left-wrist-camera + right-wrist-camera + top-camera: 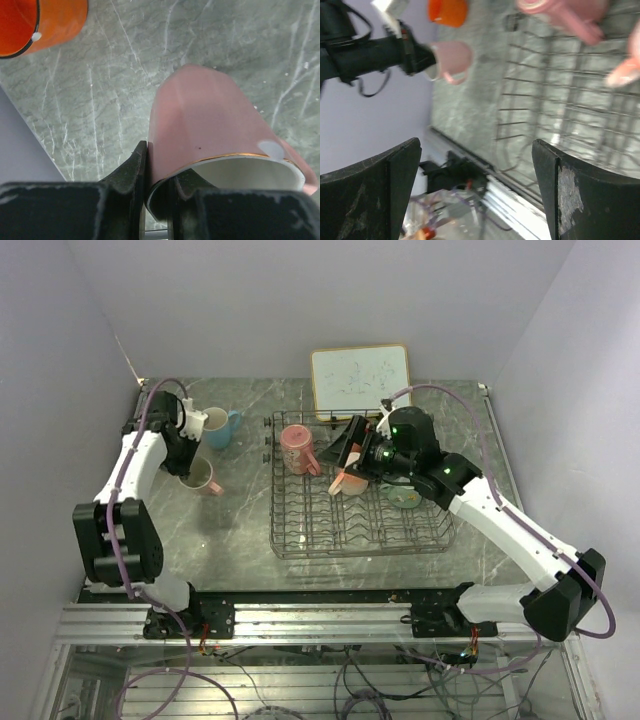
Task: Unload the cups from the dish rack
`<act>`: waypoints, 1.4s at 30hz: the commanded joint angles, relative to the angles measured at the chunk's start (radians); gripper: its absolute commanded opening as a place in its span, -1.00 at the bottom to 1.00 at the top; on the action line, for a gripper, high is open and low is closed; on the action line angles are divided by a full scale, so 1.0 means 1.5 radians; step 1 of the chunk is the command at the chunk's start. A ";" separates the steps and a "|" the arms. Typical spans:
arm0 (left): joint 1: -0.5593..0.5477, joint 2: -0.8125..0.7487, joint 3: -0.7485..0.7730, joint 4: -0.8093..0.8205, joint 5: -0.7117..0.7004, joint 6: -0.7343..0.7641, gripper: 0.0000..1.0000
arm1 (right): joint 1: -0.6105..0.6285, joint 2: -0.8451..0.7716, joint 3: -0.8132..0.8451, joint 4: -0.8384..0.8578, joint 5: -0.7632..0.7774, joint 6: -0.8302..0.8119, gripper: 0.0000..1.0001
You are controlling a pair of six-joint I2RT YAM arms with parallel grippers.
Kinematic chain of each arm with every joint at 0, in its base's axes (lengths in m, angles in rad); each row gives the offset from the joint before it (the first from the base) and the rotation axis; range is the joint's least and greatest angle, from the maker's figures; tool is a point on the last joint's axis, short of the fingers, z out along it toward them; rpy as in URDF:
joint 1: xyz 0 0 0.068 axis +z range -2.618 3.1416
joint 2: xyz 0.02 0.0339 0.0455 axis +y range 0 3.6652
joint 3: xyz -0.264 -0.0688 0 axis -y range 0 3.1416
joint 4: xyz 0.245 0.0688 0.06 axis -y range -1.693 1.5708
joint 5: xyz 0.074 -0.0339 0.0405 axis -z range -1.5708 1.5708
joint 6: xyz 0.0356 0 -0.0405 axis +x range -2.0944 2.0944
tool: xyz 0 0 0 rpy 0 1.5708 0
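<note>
My left gripper (157, 175) is shut on the rim of a pink cup (210, 125), one finger outside its wall and one inside. That cup (206, 479) sits over the table, left of the dish rack (300, 540). My left gripper (190, 465) is at its upper left edge. An orange-red cup (40, 22) and a light blue cup (221, 427) stand on the table nearby. My right gripper (475, 145) is open and empty. It (343, 452) hangs over the rack beside a peach cup (348, 483). A pink cup (298, 450) and a teal dish (405, 498) also sit in the rack.
A wood-framed whiteboard (360, 380) leans at the back behind the rack. Purple walls close in the left, rear and right sides. The metal rail (300, 620) with the arm bases runs along the near edge.
</note>
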 commanded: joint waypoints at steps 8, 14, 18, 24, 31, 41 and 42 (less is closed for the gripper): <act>-0.021 0.129 0.089 0.056 -0.067 0.031 -0.86 | -0.010 0.002 0.053 -0.243 0.236 -0.216 0.80; -0.022 0.154 0.101 0.084 -0.046 0.035 -0.86 | -0.010 0.034 0.043 -0.233 0.227 -0.246 0.78; -0.022 0.167 0.099 0.097 -0.028 0.046 -0.86 | -0.010 0.038 0.027 -0.219 0.225 -0.239 0.78; -0.022 0.184 0.107 0.102 -0.042 0.058 -0.66 | -0.009 0.084 0.037 -0.234 0.287 -0.200 0.80; -0.022 0.162 0.134 0.092 -0.064 0.041 -0.05 | 0.024 0.168 0.071 -0.261 0.399 -0.123 0.78; -0.022 0.074 0.169 0.037 -0.029 0.053 0.26 | 0.067 0.286 0.142 -0.293 0.496 -0.009 0.81; -0.022 0.067 0.173 0.031 -0.026 0.053 0.26 | 0.068 0.294 0.145 -0.292 0.500 -0.001 0.81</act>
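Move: The left gripper still holds the pale pink cup by its rim; its free spot on the table is about 9 cm ahead, 2 cm right and 9 cm down. From that hand the orange mug stands some 11 cm ahead and 7 cm left, the blue cup 18 cm ahead and 7 cm right. From the right gripper the peach cup is roughly 12 cm ahead, 6 cm right and 21 cm below; the dark pink mug is 18 cm ahead and 8 cm left, the green cup 7 cm ahead and 20 cm right. Bring the left gripper forward about 6 cm while lowering 4 cm to set the pale pink cup on the table, open the fingers there, then lift clear 6 cm, easing slightly forward. Meanwhile sink the open right gripper about 15 cm, moving right and somewhat forward towards the peach cup, and swing its fingers some 50 degrees from pointing left to down and forward. ##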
